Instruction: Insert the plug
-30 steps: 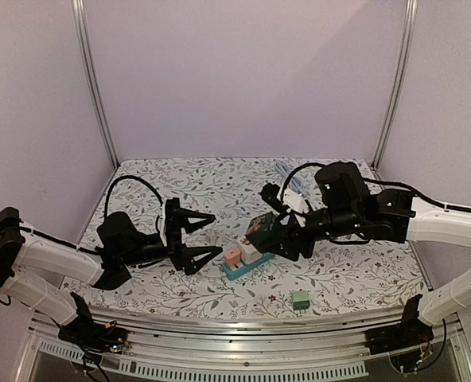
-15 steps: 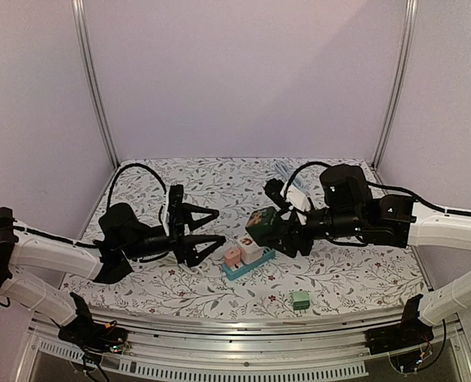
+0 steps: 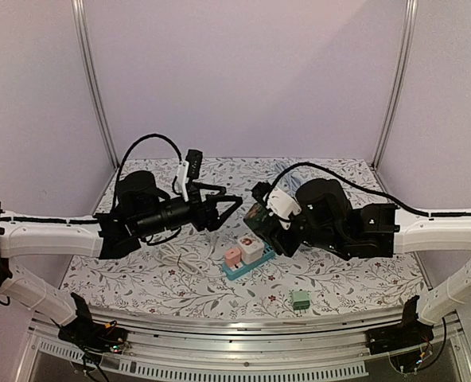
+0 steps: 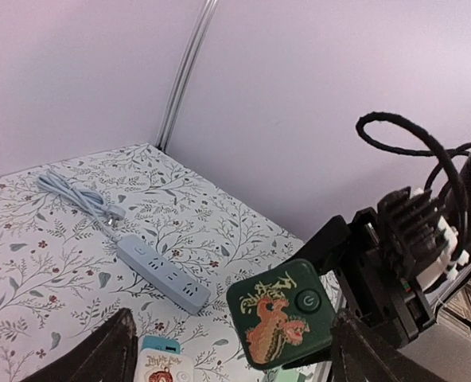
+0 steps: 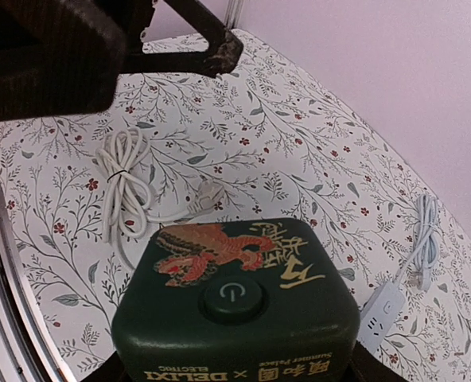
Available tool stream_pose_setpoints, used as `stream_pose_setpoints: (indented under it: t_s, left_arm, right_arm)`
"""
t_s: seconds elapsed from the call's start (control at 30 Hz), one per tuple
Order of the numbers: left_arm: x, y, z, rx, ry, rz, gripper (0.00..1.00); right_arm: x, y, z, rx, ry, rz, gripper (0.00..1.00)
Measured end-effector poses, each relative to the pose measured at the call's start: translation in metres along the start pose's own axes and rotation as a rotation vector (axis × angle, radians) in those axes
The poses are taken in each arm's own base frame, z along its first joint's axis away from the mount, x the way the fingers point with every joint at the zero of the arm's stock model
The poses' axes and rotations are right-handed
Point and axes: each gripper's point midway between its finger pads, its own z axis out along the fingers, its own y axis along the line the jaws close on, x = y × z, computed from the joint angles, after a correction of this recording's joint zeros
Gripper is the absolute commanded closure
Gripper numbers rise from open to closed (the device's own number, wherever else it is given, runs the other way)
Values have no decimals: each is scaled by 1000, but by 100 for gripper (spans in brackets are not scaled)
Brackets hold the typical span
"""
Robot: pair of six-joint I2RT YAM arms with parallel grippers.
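Observation:
My right gripper (image 3: 269,229) is shut on a dark green cube socket (image 3: 258,216) with a red dragon and a power button on its face (image 5: 234,296), and holds it above the table. My left gripper (image 3: 229,212) stands open just left of the cube. Its fingers (image 4: 100,350) stop just short of the cube (image 4: 287,322). The white plug (image 5: 208,193) lies on the table at the end of a coiled white cable (image 5: 122,179), below and between the arms (image 3: 180,259).
A grey power strip (image 4: 164,274) with its cord lies at the back of the floral table (image 5: 387,306). A pink cube (image 3: 232,256) and a white cube (image 3: 251,248) sit on a teal base under the green cube. A small green block (image 3: 301,299) lies near the front edge.
My left arm has risen and swung right, up to the green cube, with its jaws a little narrower. My right arm has carried the cube slightly left and toward the back of the table.

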Motion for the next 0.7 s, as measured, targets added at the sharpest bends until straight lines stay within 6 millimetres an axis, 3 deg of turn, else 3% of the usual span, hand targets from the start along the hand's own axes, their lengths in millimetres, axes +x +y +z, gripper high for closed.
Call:
stream_pose_setpoints:
  t_s: [0.17,0.4,0.7]
  left_arm:
    - [-7,-8,22,-6,76,-40,17]
    - [32,-11,36,30,238,-88,19]
    - [52,-33,44,156,349,-119,22]
  right_arm:
    - [-3,-1,5,74,17,-78,100]
    - [0,-3,3,110,40,-151,100]
    - [7,7,-3,94,90,-250,100]
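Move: The green plug is gripped in my right fingers, about 7 cm to the right of my left hand, 2 cm back and 4 cm lower. On the table below, the white plug stands some 5 cm right of my left hand, level with it and 20 cm down, and the pink plug 3 cm back, straight across, 21 cm down. From my right hand the teal power strip lies level, about 3 cm left and 18 cm below. I bring my open left hand about 6 cm to the right, level at first, then sinking some 4 cm and drawing back slightly, so that its fingers come around the green plug. My left wrist tips its fingers down and swings clockwise about 15 degrees. My right hand keeps its grip and stays nearly in place, rolling the plug some 15 degrees. ##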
